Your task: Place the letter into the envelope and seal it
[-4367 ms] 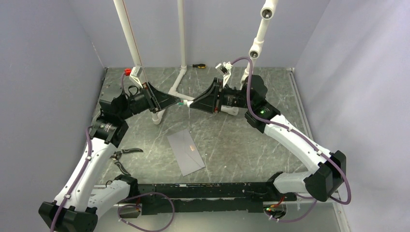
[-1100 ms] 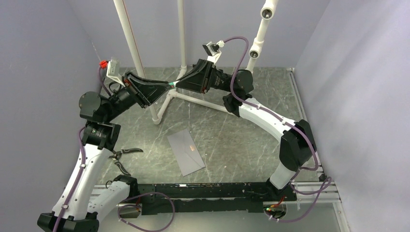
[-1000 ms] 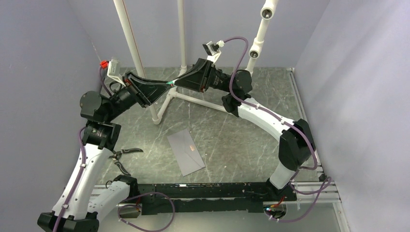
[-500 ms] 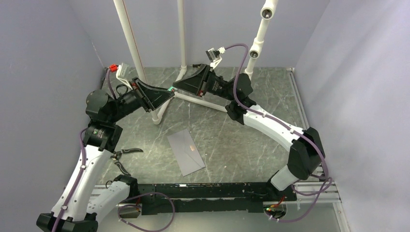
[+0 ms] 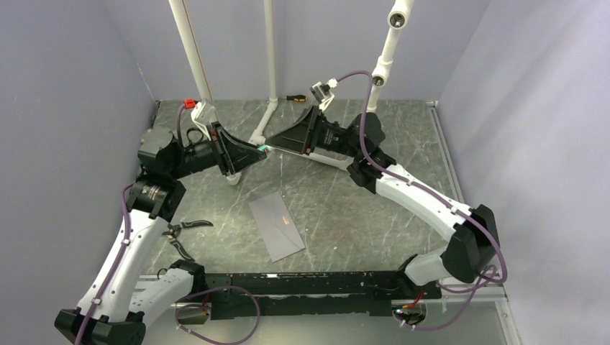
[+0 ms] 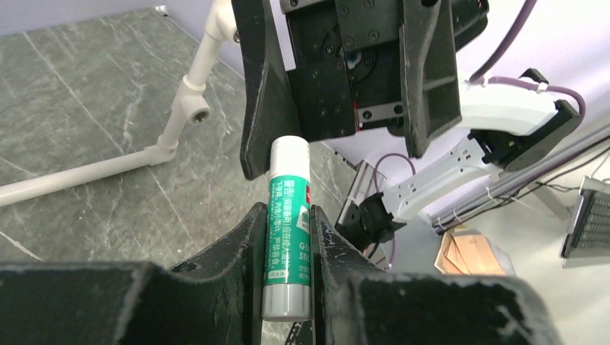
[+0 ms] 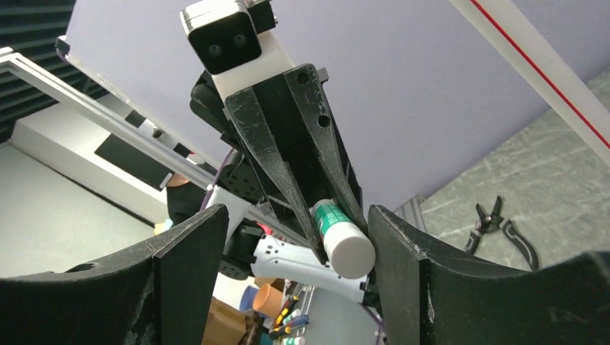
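Observation:
The pale grey envelope (image 5: 275, 226) lies flat on the table, nearer than both grippers. A thin tan sliver (image 5: 286, 218) shows on it; the letter is otherwise hidden. Above the table, my left gripper (image 5: 259, 149) (image 6: 286, 210) is shut on a green glue stick (image 6: 288, 223) (image 5: 264, 148) with a white end. My right gripper (image 5: 270, 144) (image 7: 293, 212) faces it, open, its fingers (image 6: 259, 93) wide apart on either side of that white end (image 7: 344, 244). One of its fingers is close against the end.
A white pipe frame (image 5: 237, 169) (image 6: 183, 108) stands on the marble table behind the grippers. A screwdriver (image 5: 295, 97) lies at the back wall. Pliers (image 5: 188, 226) (image 7: 503, 226) lie by the left arm. Purple walls close in three sides.
The right gripper's jaws have opened off the glue stick's white end. The right gripper has moved up a little, the stick still in the left one.

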Action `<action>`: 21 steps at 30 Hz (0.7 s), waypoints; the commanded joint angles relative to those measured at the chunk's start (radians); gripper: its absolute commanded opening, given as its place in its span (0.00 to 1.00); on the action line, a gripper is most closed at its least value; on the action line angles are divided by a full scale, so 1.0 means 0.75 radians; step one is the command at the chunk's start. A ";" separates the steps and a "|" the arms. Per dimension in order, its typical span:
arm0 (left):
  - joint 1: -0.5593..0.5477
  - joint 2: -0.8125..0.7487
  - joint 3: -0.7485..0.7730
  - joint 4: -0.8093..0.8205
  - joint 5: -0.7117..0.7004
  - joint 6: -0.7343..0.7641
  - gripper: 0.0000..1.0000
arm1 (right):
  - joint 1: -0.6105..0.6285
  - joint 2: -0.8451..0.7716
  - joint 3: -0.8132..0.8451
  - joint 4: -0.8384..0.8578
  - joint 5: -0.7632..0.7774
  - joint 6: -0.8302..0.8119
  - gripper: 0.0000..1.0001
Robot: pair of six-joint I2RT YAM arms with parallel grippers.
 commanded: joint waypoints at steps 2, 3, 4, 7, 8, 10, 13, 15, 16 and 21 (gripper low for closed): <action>-0.001 -0.008 0.084 -0.035 0.146 0.093 0.02 | -0.021 -0.165 0.046 -0.321 -0.055 -0.112 0.75; -0.001 -0.009 0.084 -0.025 0.162 0.092 0.02 | -0.023 -0.175 0.054 -0.381 -0.057 -0.137 0.75; -0.001 -0.010 0.083 -0.003 0.178 0.086 0.02 | -0.026 -0.182 0.060 -0.426 -0.059 -0.158 0.74; -0.001 0.004 0.083 0.048 0.249 0.066 0.02 | -0.031 -0.191 0.077 -0.523 -0.070 -0.212 0.71; -0.001 0.011 0.087 0.049 0.267 0.067 0.02 | -0.032 -0.192 0.079 -0.524 -0.084 -0.213 0.69; -0.001 0.021 0.090 0.063 0.303 0.059 0.02 | -0.034 -0.191 0.091 -0.539 -0.108 -0.223 0.62; 0.000 0.028 0.082 0.110 0.343 0.030 0.02 | -0.034 -0.188 0.097 -0.534 -0.113 -0.224 0.49; -0.001 0.029 0.074 0.115 0.354 0.017 0.02 | -0.035 -0.185 0.091 -0.514 -0.116 -0.211 0.41; -0.001 0.029 0.072 0.144 0.363 0.009 0.02 | -0.034 -0.183 0.090 -0.508 -0.115 -0.203 0.38; -0.001 0.028 0.068 0.164 0.391 -0.001 0.02 | -0.040 -0.182 0.064 -0.436 -0.105 -0.139 0.34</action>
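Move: The left hand already pinches the glue stick; the stick's white free end lies about 4 cm to its right, 2 cm ahead and 1 cm higher. From the wide-open right hand that end is roughly 2 cm ahead, 2 cm below and 1 cm left. Some 42 cm below the right hand, the envelope lies about 6 cm back, straight below sideways, and the white frame corner 8 cm ahead, 13 cm left. The right fingers narrow from wide open to nearly shut around the glue stick's white end, after that hand first slides some 3 cm back and to its right and then sinks nearly 2 cm, rolling about 10 degrees. The left hand keeps its pinch on the stick, drawing back about 3 cm and a little right while turning roughly 13 degrees clockwise to bring the stick into line. ##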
